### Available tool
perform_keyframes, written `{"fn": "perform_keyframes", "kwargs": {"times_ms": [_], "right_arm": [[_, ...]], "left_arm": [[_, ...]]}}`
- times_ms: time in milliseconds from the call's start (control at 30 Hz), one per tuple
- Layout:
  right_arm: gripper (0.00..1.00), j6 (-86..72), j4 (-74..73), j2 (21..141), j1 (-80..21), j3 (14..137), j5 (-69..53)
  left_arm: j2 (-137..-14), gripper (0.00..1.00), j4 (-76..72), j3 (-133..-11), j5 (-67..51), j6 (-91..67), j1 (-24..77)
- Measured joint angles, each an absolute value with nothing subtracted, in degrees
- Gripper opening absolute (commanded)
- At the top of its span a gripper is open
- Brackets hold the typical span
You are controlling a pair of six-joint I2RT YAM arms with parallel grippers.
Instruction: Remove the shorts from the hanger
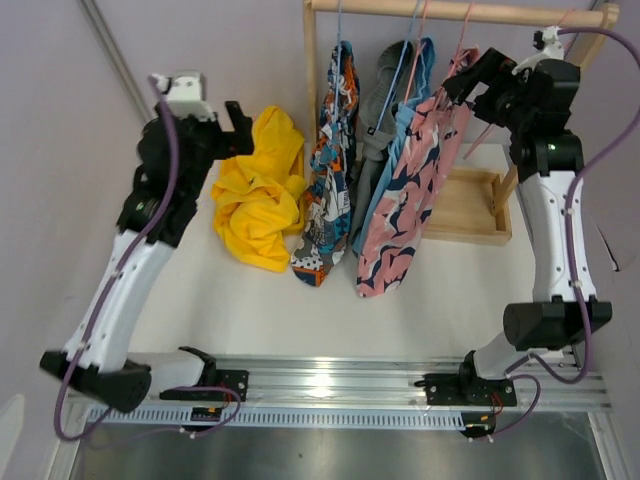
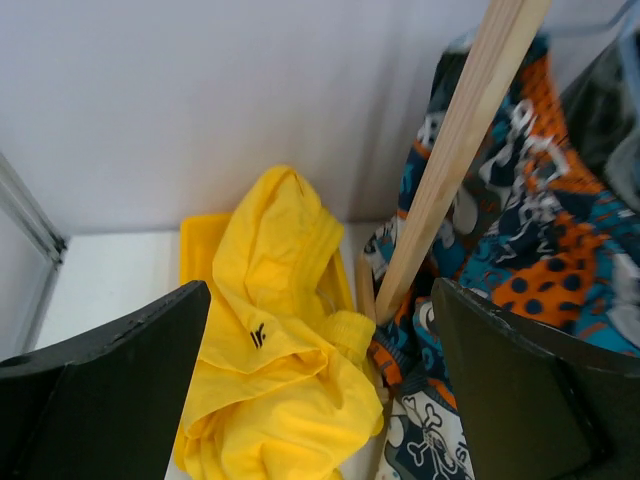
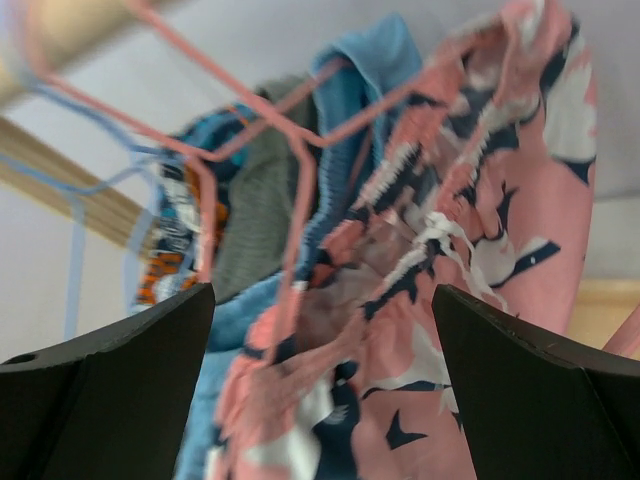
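Yellow shorts [image 1: 258,190] lie in a heap on the white table, off any hanger; in the left wrist view they [image 2: 270,370] sit below and between my fingers. My left gripper [image 1: 240,128] [image 2: 318,300] hovers open just left of that heap, holding nothing. Four pairs hang on the rack: blue-orange-white print [image 1: 335,170] [image 2: 530,240], grey [image 1: 385,95] [image 3: 255,210], light blue [image 1: 398,150] [image 3: 370,60], and pink with navy-white print [image 1: 420,195] [image 3: 480,300]. My right gripper [image 1: 463,82] [image 3: 320,300] is open at the top of the pink pair, near its pink wire hanger [image 3: 300,170].
The wooden rail [image 1: 460,12] carries the hangers, and the rack's left post [image 2: 450,160] stands between the yellow heap and the printed pair. The rack's wooden base frame [image 1: 465,205] lies at back right. A blue wire hanger [image 3: 75,230] shows at left.
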State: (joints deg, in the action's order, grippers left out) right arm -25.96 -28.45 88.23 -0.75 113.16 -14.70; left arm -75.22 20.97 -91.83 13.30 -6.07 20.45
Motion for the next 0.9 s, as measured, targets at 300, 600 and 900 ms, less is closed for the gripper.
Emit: {"fn": "perform_keyframes", "kwargs": {"times_ms": [300,600,900], "right_arm": [[0.96,-27.0,-27.9,95.4,-3.0,113.3,-12.5],[0.88,-26.9,-27.2,95.7,-6.7,115.0,-8.1],[0.29,-26.2,-27.2,96.4,-8.6,118.3,-4.9]], "left_arm": [[-60.3,0.99,16.4,-80.1,13.6,-6.1,20.6],[-61.0,0.99,18.7,-72.5,13.5,-6.1,20.6],[-60.6,0.99,17.6,-71.7,13.3,-6.1,20.6]]}}
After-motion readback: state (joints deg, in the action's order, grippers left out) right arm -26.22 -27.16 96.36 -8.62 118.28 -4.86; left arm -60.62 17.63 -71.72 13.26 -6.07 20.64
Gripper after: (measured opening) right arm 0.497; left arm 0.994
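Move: Some 5 cm ahead of the right hand, 4 cm to its left and 3 cm lower is the near waist edge of the pink shorts, where the pink hanger wire meets the cloth. The light-blue shorts hang about 9 cm left of that hand, 6 cm ahead and 4 cm lower; the wooden rail runs roughly 9 cm ahead, straight in line, and 8 cm above. From the left hand the pink waist is about 38 cm to the right, 8 cm ahead and nearly level. Dipping about 5 cm while reaching 4 cm forward, the right hand then sidles 4 cm left and climbs back 3 cm, bringing its fingers around the hanger wire and near waist edge of the pink shorts and closing them about halfway. The open, empty left hand backs off, first rising, then sinking to stop near the yellow shorts. ##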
